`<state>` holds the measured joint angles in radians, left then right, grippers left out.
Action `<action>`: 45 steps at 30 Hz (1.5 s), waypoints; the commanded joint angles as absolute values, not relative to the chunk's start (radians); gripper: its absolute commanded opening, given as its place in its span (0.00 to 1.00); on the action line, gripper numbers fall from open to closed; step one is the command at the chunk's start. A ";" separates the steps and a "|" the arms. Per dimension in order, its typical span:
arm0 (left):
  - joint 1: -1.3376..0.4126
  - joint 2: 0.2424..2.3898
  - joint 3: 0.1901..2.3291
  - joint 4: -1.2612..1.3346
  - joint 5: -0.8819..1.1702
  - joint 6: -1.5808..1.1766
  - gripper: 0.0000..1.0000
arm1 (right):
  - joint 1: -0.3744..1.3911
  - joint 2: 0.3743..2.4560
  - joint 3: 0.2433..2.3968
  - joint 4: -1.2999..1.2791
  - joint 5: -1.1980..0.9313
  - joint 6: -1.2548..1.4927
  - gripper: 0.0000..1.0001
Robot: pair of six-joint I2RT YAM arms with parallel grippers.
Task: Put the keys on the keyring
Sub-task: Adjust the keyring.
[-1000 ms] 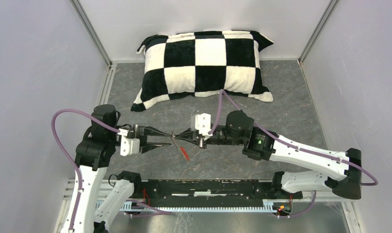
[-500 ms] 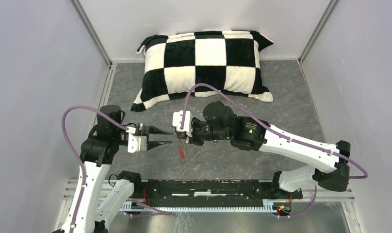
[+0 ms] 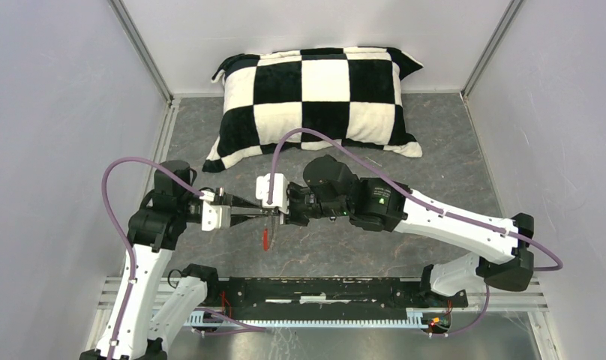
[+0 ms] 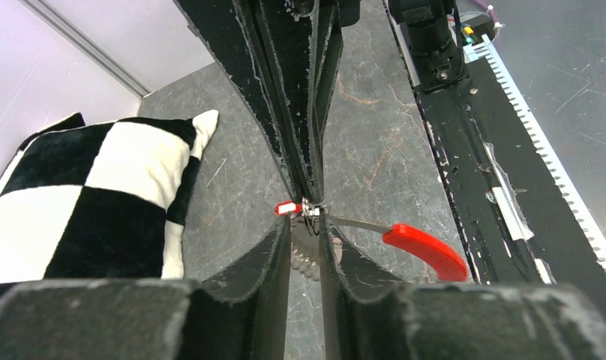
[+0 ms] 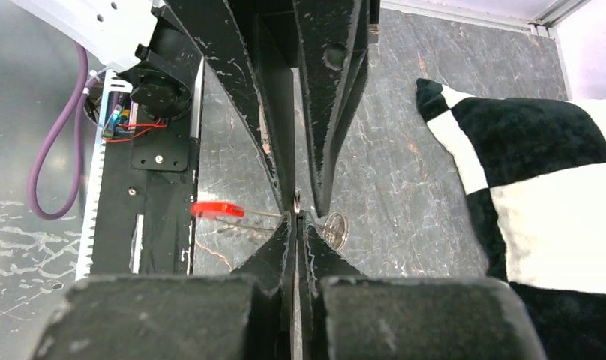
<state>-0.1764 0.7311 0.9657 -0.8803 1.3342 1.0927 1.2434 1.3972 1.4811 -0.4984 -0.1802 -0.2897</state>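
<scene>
My two grippers meet tip to tip above the grey floor, the left gripper (image 3: 259, 214) facing the right gripper (image 3: 276, 216). The right gripper (image 5: 296, 217) is shut on the keyring's thin wire, which runs out to its red section (image 5: 217, 210). That red section (image 3: 266, 238) hangs below the tips. The left gripper (image 4: 306, 221) has its jaws drawn in to a narrow gap around the keyring's silvery loops (image 4: 311, 214), and a dark toothed piece (image 4: 307, 259) fills that gap. A small red bit (image 4: 287, 208) sits at the tips. A round silvery piece (image 5: 335, 229) hangs beside them. I cannot tell the keys apart.
A black-and-white checked pillow (image 3: 315, 97) lies against the back wall. The black rail (image 3: 322, 289) with the arm bases runs along the near edge. Grey walls close in on both sides.
The left gripper has moved down a little and has narrowed its jaws. The right arm has shifted left, carrying the dangling red section with it.
</scene>
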 commanded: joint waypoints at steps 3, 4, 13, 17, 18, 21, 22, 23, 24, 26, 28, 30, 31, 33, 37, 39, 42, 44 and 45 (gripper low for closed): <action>-0.179 0.717 0.958 -0.858 1.346 1.104 0.20 | 1.260 1.420 1.567 -0.513 -0.144 -0.307 0.00; -0.179 0.716 0.956 -0.859 1.348 1.102 0.17 | 1.263 1.420 1.570 -0.512 -0.144 -0.306 0.00; -0.179 0.706 0.946 -0.853 1.418 1.133 0.02 | 1.266 1.349 1.503 -0.400 -0.189 -0.275 0.33; -0.179 0.695 0.961 -0.852 1.506 1.170 0.02 | 1.244 1.162 1.306 -0.214 -0.155 -0.266 0.44; -0.179 0.699 0.972 -0.852 1.526 1.172 0.02 | 1.238 1.113 1.261 -0.174 -0.155 -0.259 0.45; -0.180 0.721 1.030 -0.853 1.581 1.169 0.02 | 1.225 1.029 1.131 -0.087 -0.169 -0.253 0.46; -0.179 0.726 1.049 -0.852 1.598 1.175 0.02 | 1.225 1.006 1.087 -0.049 -0.181 -0.251 0.46; -0.179 0.728 1.067 -0.852 1.614 1.176 0.02 | 1.224 0.986 1.051 -0.014 -0.192 -0.249 0.46; -0.179 0.731 1.085 -0.851 1.629 1.175 0.02 | 1.223 0.967 1.010 0.042 -0.208 -0.250 0.45; -0.184 0.728 1.114 -0.853 1.636 1.157 0.02 | 1.224 0.926 0.935 0.155 -0.239 -0.250 0.45; -0.197 0.724 1.137 -0.837 1.638 1.124 0.02 | 1.224 0.898 0.870 0.272 -0.268 -0.249 0.44; -0.212 0.717 1.150 -0.800 1.638 1.070 0.02 | 1.225 0.890 0.829 0.363 -0.295 -0.256 0.44; -0.220 0.715 1.155 -0.785 1.637 1.049 0.02 | 1.223 0.892 0.819 0.400 -0.302 -0.256 0.44; -0.230 0.716 1.168 -0.762 1.637 1.012 0.02 | 1.223 0.905 0.820 0.433 -0.330 -0.262 0.44; -0.245 0.722 1.193 -0.730 1.639 0.951 0.02 | 1.224 0.920 0.801 0.506 -0.375 -0.253 0.44; -0.251 0.724 1.195 -0.730 1.638 0.950 0.02 | 1.225 0.917 0.770 0.577 -0.382 -0.235 0.44; -0.252 0.729 1.187 -0.730 1.637 0.951 0.02 | 1.224 0.933 0.746 0.670 -0.404 -0.198 0.44; -0.252 0.731 1.183 -0.730 1.637 0.952 0.02 | 1.225 0.958 0.753 0.694 -0.414 -0.188 0.44; -0.252 0.731 1.182 -0.731 1.638 0.954 0.02 | 1.225 0.970 0.759 0.703 -0.416 -0.185 0.44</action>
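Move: The end of the keyring is already between the tips of my half-open left fingers. The keyring's middle hangs some 4 cm back, about 1 cm right and 4 cm below my left hand. My right hand has that same end shut in its fingers, with the middle about 4 cm back and 4 cm below it, level sideways. On the table, about 28 cm below my left hand, the black key tag lies some 8 cm ahead and 14 cm right, and the red key tag 11 cm ahead and 16 cm right. I close my left fingers on the keyring's end and pinch it, then open my right fingers about halfway to let go. My right hand backs off to the right some 6 cm, then on upward and back with a small dip between, its fingertips swinging up over 40 degrees. My left hand keeps its pinch, lifting the keyring about 9 cm and drawing it back 5 cm with a modest clockwise turn. ##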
